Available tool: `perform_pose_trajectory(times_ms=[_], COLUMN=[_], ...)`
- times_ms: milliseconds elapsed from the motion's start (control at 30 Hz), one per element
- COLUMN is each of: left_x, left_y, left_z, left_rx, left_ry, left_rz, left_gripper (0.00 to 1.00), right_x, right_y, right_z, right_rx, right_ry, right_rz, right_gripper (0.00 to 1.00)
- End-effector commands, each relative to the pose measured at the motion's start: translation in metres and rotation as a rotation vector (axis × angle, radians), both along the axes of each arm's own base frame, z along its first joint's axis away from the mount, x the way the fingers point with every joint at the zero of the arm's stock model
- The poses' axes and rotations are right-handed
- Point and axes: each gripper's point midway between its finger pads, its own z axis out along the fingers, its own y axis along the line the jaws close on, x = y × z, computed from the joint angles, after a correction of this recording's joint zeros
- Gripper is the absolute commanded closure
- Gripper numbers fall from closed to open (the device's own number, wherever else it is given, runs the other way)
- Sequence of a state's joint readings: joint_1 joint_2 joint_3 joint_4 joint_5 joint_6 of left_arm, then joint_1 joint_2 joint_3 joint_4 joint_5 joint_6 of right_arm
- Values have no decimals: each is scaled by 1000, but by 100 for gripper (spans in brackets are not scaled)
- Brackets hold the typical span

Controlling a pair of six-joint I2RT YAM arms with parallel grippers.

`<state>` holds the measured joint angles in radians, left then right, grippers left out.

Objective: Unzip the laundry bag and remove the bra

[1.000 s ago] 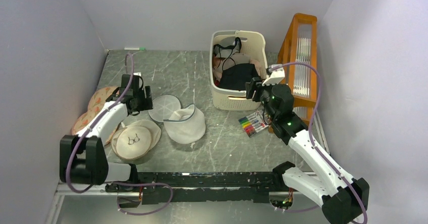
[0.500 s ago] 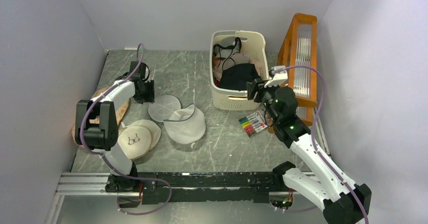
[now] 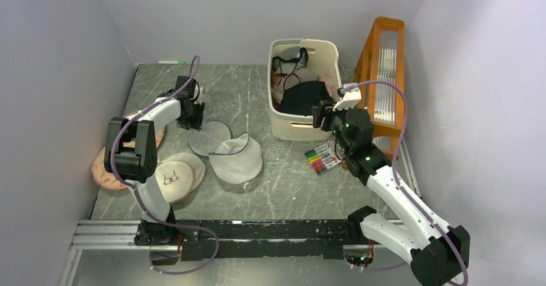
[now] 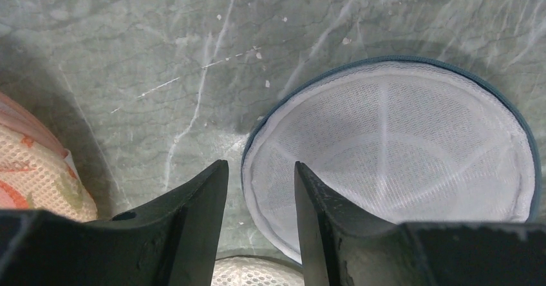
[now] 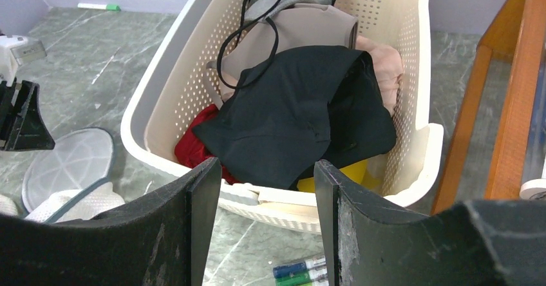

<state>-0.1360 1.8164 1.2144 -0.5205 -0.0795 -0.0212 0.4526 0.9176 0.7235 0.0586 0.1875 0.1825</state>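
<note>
The laundry bag (image 3: 236,160) lies unzipped on the table, its white mesh body slumped and its round lid (image 3: 210,137) folded flat to the left. My left gripper (image 3: 192,121) hangs open just above the lid's far-left rim. In the left wrist view the dark zip edge of the lid (image 4: 393,138) shows through the gap of that gripper (image 4: 259,165), untouched. The black bra (image 5: 293,115) lies in the cream basket (image 5: 418,151), its thin straps draped over a grey-brown garment. My right gripper (image 5: 266,163) stands open and empty in front of the basket.
Cream round pads (image 3: 171,178) and pink patterned pads (image 3: 108,165) lie at the left wall. A set of coloured markers (image 3: 322,159) sits beside the basket (image 3: 325,54). An orange wooden rack (image 3: 383,60) stands at the right. A green-capped pen (image 3: 171,62) lies at the back.
The left arm has swung away from me toward the back, lowering its gripper along the lid's left edge while its jaws narrowed. The right arm has barely moved.
</note>
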Motion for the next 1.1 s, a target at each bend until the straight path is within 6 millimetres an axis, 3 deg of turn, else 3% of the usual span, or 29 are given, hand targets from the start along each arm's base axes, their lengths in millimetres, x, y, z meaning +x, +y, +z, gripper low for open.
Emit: perform_pose_trajectory(times_ms=[0, 167, 300, 467, 600, 733, 867, 1067], left_x=[0, -7, -8, -6, 3, 2, -11, -39], left_y=[0, -1, -3, -10, -5, -1, 6, -20], left_z=[-11, -34, -36, -27, 11, 61, 105, 170], left_rx=[24, 29, 29, 31, 63, 59, 92, 195], left_ry=[37, 121, 128, 109, -16, -199, -348, -495], left_rz=[-16, -10, -15, -26, 18, 43, 81, 40], left_gripper=[47, 47, 50, 70, 92, 93, 93, 93], right_x=[2, 4, 2, 1, -1, -3, -4, -5], right_y=[2, 3, 2, 1, 0, -2, -2, -4], right_z=[-3, -6, -4, -2, 0, 3, 4, 4], right_rx=[-4, -9, -6, -2, 0, 7, 8, 6], right_ry=[2, 12, 5, -5, -8, -22, -24, -23], right_rz=[9, 9, 7, 5, 5, 1, 2, -4], right_gripper=[45, 45, 45, 45, 45, 45, 45, 45])
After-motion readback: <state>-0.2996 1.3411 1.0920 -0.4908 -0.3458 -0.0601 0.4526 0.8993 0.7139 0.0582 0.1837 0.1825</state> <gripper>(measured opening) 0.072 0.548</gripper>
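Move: The laundry bag's round mesh lid lies flat on the table, its middle about 6 cm right, 2 cm back and 3 cm below the left hand, so the open fingers hover over its left rim. The bag itself stands some 15 cm right and 11 cm back, the round pouches 4 cm left and 18 cm back, the tulip pouch about 21 cm left and 6 cm back. From the right hand, the lid's middle is roughly 32 cm left, 3 cm ahead and 26 cm below. The left hand sinks about 2.5 cm with its half-open fingers straddling the left rim of the lid, pauses near the table and shuts them, pinching the mesh and its dark edging. Then, keeping the pinch, it pulls the rim up faster and faster, some 16 cm from the low point, drawing back about 3 cm towards its base while the wrist tips up some 25 degrees, so the fingertips swing outward. ##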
